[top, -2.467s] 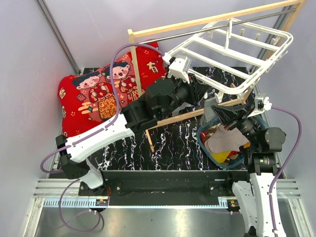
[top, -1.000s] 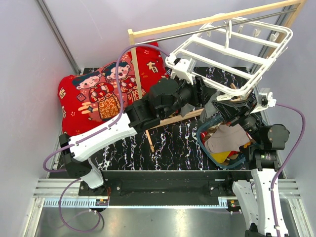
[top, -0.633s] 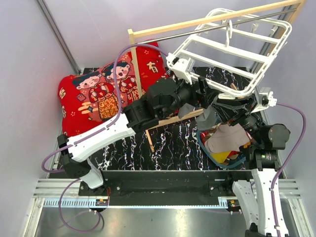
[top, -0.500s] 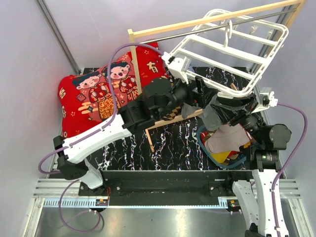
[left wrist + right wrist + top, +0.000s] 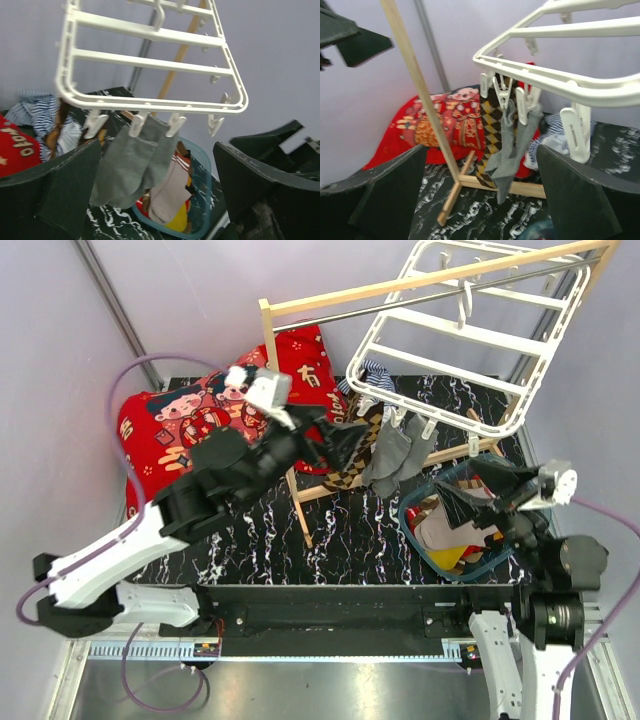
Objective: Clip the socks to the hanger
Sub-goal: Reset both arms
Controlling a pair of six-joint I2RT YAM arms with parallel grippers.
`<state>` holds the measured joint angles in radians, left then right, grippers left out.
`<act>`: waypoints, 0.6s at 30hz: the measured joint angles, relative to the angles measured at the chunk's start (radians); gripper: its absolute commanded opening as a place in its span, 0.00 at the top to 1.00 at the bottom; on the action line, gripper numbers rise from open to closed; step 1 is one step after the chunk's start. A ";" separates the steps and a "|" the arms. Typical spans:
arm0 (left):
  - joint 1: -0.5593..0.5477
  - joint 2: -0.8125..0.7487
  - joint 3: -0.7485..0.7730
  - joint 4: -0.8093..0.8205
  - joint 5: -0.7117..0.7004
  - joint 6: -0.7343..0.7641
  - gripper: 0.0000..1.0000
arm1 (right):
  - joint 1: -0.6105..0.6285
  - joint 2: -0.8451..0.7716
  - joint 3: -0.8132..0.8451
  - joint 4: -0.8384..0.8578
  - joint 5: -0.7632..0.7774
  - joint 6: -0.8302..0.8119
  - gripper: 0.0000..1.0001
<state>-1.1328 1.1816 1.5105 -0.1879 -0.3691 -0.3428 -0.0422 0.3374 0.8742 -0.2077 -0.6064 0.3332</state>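
Observation:
The white hanger (image 5: pixel 470 330) hangs tilted from the rod of the wooden rack at the back right. Two plain grey socks (image 5: pixel 397 455) dangle side by side from clips on its near rail. A diamond-checkered sock (image 5: pixel 358 455) hangs just left of them. My left gripper (image 5: pixel 335 440) stands open to the left of the socks, holding nothing. In the left wrist view the hanger (image 5: pixel 150 104) and grey socks (image 5: pixel 132 165) lie beyond its open fingers (image 5: pixel 65 195). My right gripper (image 5: pixel 480 492) is open over the basket. Its view shows the hanger (image 5: pixel 545 80), the grey socks (image 5: pixel 512 145) and the checkered sock (image 5: pixel 492 125) ahead.
A blue basket (image 5: pixel 408 530) of mixed clothes sits at the front right. The wooden rack (image 5: pixel 281 390) stands mid-table with its foot (image 5: pixel 452 192) on the black marble top. A red printed cushion (image 5: pixel 180 435) lies at the back left. A blue-and-white striped cloth (image 5: pixel 40 112) lies behind the socks.
Both grippers have opened and drawn back from the hanger. The hanger's near rail has dropped, and the grey socks now hang free from its clips.

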 measured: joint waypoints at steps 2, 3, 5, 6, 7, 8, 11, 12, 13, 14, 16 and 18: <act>0.000 -0.068 -0.053 0.000 -0.035 0.022 0.01 | 0.000 -0.043 0.037 -0.087 0.050 -0.042 0.00; 0.000 -0.104 -0.080 0.001 -0.053 0.032 0.01 | 0.000 -0.060 0.051 -0.119 0.072 -0.059 0.00; 0.000 -0.171 -0.130 -0.002 -0.093 0.052 0.01 | 0.000 -0.103 0.085 -0.195 0.131 -0.098 0.00; 0.000 -0.203 -0.153 -0.003 -0.111 0.060 0.01 | 0.000 -0.124 0.098 -0.224 0.161 -0.115 0.00; 0.000 -0.234 -0.175 -0.006 -0.130 0.067 0.01 | 0.000 -0.143 0.109 -0.251 0.189 -0.130 0.00; 0.000 -0.258 -0.191 -0.009 -0.145 0.072 0.01 | 0.000 -0.161 0.118 -0.274 0.220 -0.144 0.00; 0.000 -0.350 -0.264 -0.007 -0.201 0.083 0.01 | 0.000 -0.209 0.126 -0.322 0.308 -0.171 0.00; 0.000 -0.380 -0.289 -0.010 -0.222 0.083 0.01 | 0.000 -0.226 0.126 -0.339 0.343 -0.180 0.00; 0.000 -0.416 -0.321 -0.015 -0.250 0.083 0.01 | 0.000 -0.240 0.126 -0.352 0.373 -0.186 0.00; 0.000 -0.445 -0.348 -0.028 -0.273 0.084 0.01 | 0.000 -0.254 0.124 -0.365 0.409 -0.191 0.00; 0.000 -0.508 -0.400 -0.039 -0.319 0.085 0.01 | 0.000 -0.278 0.116 -0.381 0.474 -0.200 0.00; 0.000 -0.559 -0.442 -0.050 -0.360 0.086 0.01 | 0.000 -0.298 0.107 -0.397 0.527 -0.206 0.00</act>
<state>-1.1328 0.6224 1.0683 -0.2379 -0.7292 -0.2569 -0.0422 0.0395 0.9810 -0.6044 -0.0795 0.1276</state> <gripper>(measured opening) 0.985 0.994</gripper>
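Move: The grey socks hang clipped to the hanger's near rail, about 6 cm ahead of the left hand, 11 cm to its right and 12 cm lower; the checkered sock hangs some 7 cm ahead, 4 cm right and 12 cm below. The hanger's middle is roughly 18 cm ahead, 19 cm right and slightly higher. From the right hand the grey socks lie about 10 cm ahead, 6 cm left and 7 cm lower, and a near empty clip 5 cm ahead, 3 cm right, about level. Outward and apart, both empty hands retreat from the grey socks with fingers staying wide open. The left sweeps about 17 cm left, sinking over the second half and turning some 20 degrees counter-clockwise; the right draws about 9 cm right and 6 to 7 cm back from the hanger, swinging clockwise about 30 degrees. Neither touches anything. ##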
